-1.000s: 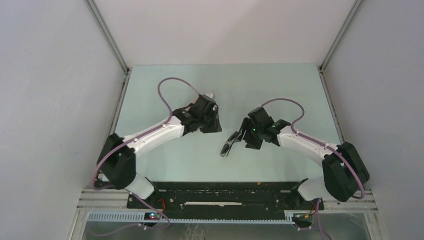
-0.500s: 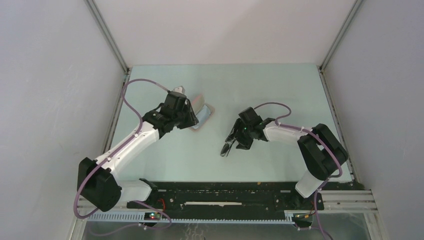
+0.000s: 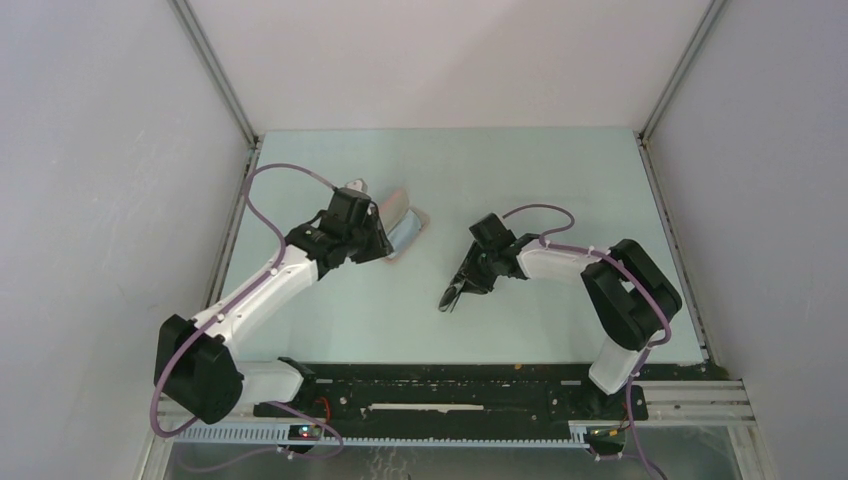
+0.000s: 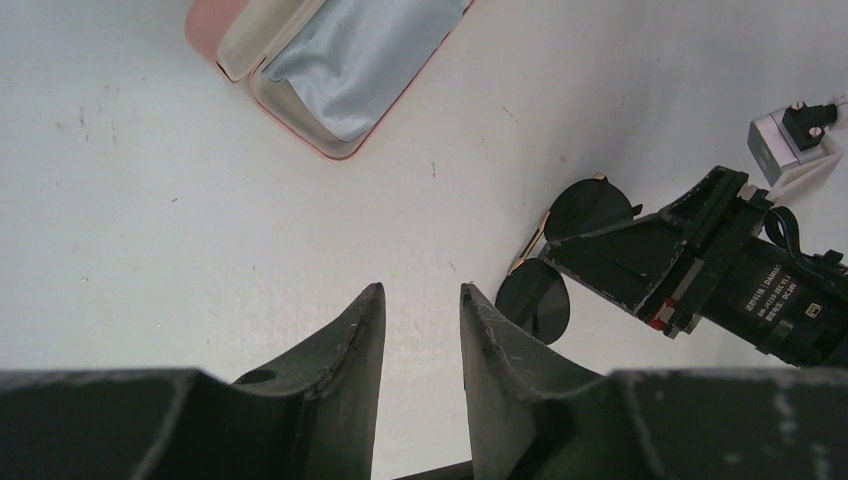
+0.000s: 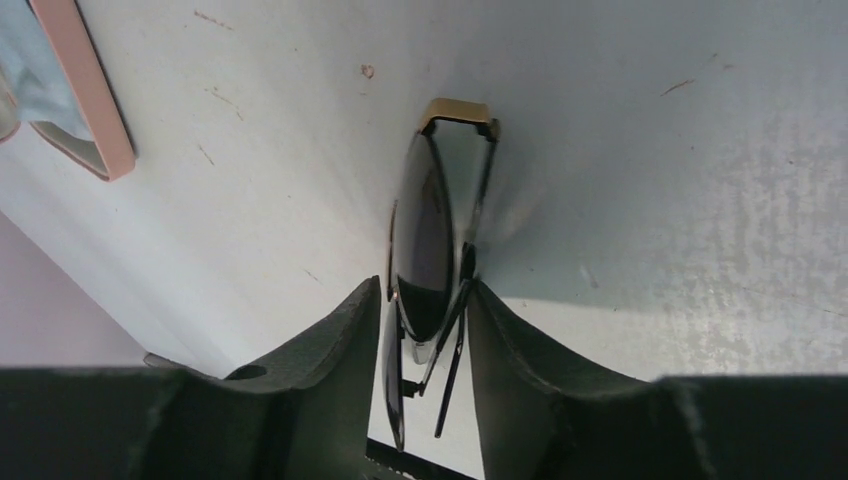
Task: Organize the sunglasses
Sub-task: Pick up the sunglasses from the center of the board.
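Observation:
The sunglasses [image 3: 453, 292], a small black pair with round dark lenses and a gold bridge, stand on edge mid-table. My right gripper [image 3: 466, 281] is down over them. In the right wrist view the lenses and folded arms of the sunglasses [image 5: 425, 230] sit between the fingers, and the right gripper [image 5: 422, 290] is closing on them. In the left wrist view the sunglasses [image 4: 590, 207] show beside the right gripper's black body. My left gripper [image 3: 378, 248] hovers to the left by the case. The left gripper [image 4: 420, 290] is open with only bare table between its fingers.
The salmon-pink case [image 3: 408, 226] lies open at the left of the middle, with a grey-blue cloth [image 4: 360, 60] inside the case [image 4: 330, 152]. Its pink rim [image 5: 85, 100] shows at the right wrist view's top left. Grey walls enclose the table [image 3: 560, 170] on three sides.
The left arm has pulled back leftward, uncovering the open case. The right gripper has pushed forward onto the sunglasses and its jaws have narrowed around them.

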Controlling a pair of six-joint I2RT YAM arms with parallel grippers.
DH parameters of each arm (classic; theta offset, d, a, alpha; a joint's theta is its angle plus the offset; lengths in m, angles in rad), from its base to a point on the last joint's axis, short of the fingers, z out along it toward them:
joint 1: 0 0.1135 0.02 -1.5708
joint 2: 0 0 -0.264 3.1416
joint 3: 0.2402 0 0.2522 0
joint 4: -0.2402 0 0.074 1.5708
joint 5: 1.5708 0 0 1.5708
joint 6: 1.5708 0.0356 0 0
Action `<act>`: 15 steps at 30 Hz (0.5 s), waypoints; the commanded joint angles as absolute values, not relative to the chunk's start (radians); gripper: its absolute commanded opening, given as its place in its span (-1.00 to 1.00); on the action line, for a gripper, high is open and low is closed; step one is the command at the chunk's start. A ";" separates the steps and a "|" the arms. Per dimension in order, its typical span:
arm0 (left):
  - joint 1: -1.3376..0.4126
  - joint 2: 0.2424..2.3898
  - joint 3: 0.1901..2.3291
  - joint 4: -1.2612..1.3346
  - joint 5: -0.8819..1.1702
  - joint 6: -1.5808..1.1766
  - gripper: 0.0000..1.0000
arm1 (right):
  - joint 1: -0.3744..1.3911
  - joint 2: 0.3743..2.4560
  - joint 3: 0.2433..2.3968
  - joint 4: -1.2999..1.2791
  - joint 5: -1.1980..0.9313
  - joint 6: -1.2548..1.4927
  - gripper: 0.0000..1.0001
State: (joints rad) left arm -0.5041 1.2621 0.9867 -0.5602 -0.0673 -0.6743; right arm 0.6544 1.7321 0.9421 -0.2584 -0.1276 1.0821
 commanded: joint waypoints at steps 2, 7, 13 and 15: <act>-0.491 1.244 0.957 -0.520 -0.056 -0.656 -0.23 | 0.661 1.747 0.971 -0.250 -0.097 1.080 -0.22; -0.484 1.261 0.981 -0.531 -0.043 -0.644 -0.23 | 0.661 1.737 0.971 -0.223 -0.118 1.037 -0.41; -0.433 1.300 1.030 -0.545 -0.008 -0.610 -0.22 | 0.658 1.690 0.971 -0.234 -0.124 0.954 -0.49; -0.399 1.331 1.056 -0.556 0.025 -0.599 -0.23 | 0.656 1.672 0.971 -0.222 -0.138 0.922 -0.51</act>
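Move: The sunglasses lie on the board right between the right hand's open fingertips, their middle about 1 cm below the hand point. The open pink case stands roughly 11 cm farther out and 12 cm to the left of that hand, with the blue cloth in its near half, some 10 cm ahead and 11 cm to the left. From the left hand the sunglasses lie about 12 cm to the right, 7 cm back and 13 cm below. The sunglasses are pinched across their middle: the right hand stays in place low over the board while its fingers, already part-way shut, close from about half open to a little over a quarter, settling with the frame between the pads. The wrist turns barely, some 5 degrees counter-clockwise, with no lift yet. ##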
